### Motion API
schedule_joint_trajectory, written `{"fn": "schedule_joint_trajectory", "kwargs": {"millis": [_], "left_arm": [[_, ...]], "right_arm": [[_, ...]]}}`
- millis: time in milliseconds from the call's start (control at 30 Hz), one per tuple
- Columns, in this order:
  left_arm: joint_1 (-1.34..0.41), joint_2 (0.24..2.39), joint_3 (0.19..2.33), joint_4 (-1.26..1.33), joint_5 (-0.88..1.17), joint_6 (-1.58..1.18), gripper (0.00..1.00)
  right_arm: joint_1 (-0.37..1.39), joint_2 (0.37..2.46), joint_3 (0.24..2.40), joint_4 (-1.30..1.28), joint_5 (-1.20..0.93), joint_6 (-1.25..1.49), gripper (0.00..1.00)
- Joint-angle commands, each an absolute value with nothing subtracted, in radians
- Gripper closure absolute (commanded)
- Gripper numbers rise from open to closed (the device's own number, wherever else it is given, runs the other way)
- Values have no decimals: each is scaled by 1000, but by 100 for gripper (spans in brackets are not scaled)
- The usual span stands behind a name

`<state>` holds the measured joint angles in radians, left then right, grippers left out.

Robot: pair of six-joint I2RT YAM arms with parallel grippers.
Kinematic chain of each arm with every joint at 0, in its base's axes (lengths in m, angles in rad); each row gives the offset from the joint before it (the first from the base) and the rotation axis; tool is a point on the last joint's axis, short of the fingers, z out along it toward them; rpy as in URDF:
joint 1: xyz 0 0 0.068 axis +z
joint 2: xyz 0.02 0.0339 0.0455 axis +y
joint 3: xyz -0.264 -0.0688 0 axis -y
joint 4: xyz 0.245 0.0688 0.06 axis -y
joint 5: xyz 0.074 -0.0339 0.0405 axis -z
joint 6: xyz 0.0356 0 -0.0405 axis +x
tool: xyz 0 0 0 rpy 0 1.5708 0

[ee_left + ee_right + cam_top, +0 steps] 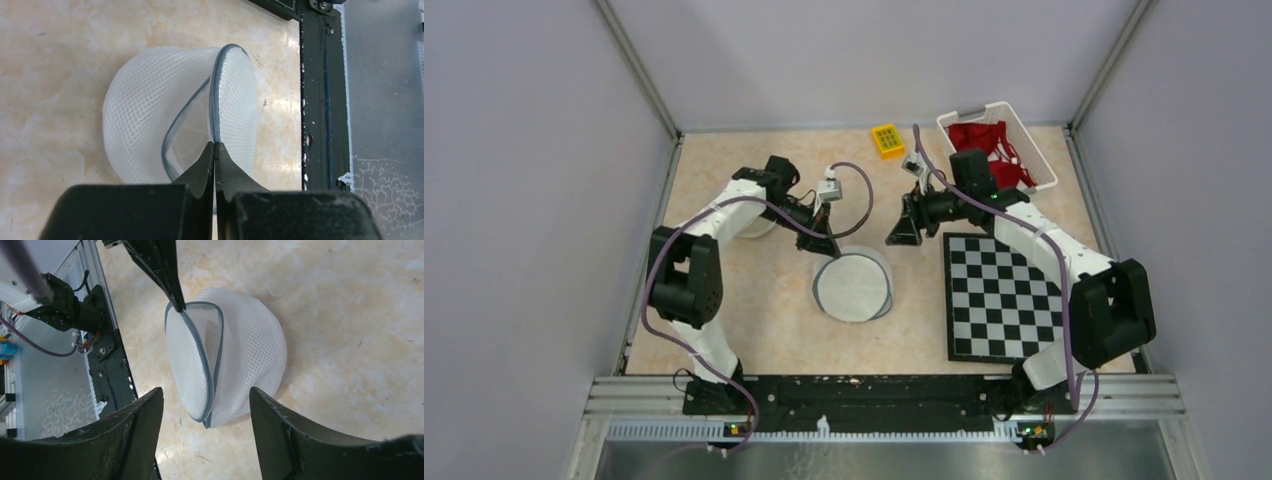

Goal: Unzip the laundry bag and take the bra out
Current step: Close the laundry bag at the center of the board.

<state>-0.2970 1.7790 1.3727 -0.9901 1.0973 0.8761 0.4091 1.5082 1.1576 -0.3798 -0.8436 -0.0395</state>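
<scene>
The white mesh laundry bag [854, 286] sits mid-table, a round pouch edged by a grey zipper. Its flap [235, 100] stands lifted off the body [145, 115], which leaves a gap in which only white mesh shows. My left gripper [215, 147] is shut on the flap's grey zipper edge. It reaches in from the top of the right wrist view [175, 290]. My right gripper [206, 390] hangs open above and beside the bag [240, 355], holding nothing. In the top view the right gripper [904, 228] is up and right of the bag. Red strappy fabric [989, 145], apparently the bra, lies in a basket.
The white basket [1044, 170] stands at the back right. A yellow block [886, 140] lies at the back centre. A checkerboard mat [1004, 295] covers the right side. The black rail of the arm bases [320, 100] runs just past the bag.
</scene>
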Motion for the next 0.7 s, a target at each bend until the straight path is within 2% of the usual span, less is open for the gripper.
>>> {"fn": "schedule_joint_trajectory", "kwargs": {"millis": [0, 133, 200, 400, 600, 667], "left_arm": [[-284, 1816, 1384, -890, 1113, 813, 100], [-285, 1821, 1334, -718, 969, 677, 99], [-285, 1813, 1310, -653, 911, 635, 95], [-284, 1754, 1272, -627, 891, 596, 68], [-288, 1529, 1141, -545, 841, 588, 42], [-299, 1451, 1089, -527, 821, 616, 36]], "right_arm": [[403, 1532, 1132, -294, -893, 6, 35], [404, 1566, 1110, -237, -911, 64, 34], [405, 1586, 1105, -207, -915, 91, 34], [412, 1650, 1118, -139, -874, 152, 36], [419, 1712, 1127, -86, -854, 197, 39], [426, 1730, 1130, -72, -854, 206, 39]]}}
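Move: The left hand pinches the rim of the laundry bag's lid, with the bag's middle about 3 cm back, 4 cm to its right and 8 cm below. A pink-zip bag stands about 13 cm ahead, 18 cm left and 11 cm below this hand. From the open right hand the laundry bag's middle lies about 4 cm back, 9 cm left and 12 cm down, and the chessboard's roughly 5 cm back, 24 cm right and 15 cm down. Keeping its pinch on the lid rim at first, the left hand brings it down and forward about 5 cm onto the bag's far side, then opens and lets go, turning slightly counter-clockwise and starting to rise. Meanwhile the right hand sinks some 6 cm towards the bag, edging forward and left with its fingers staying open. ##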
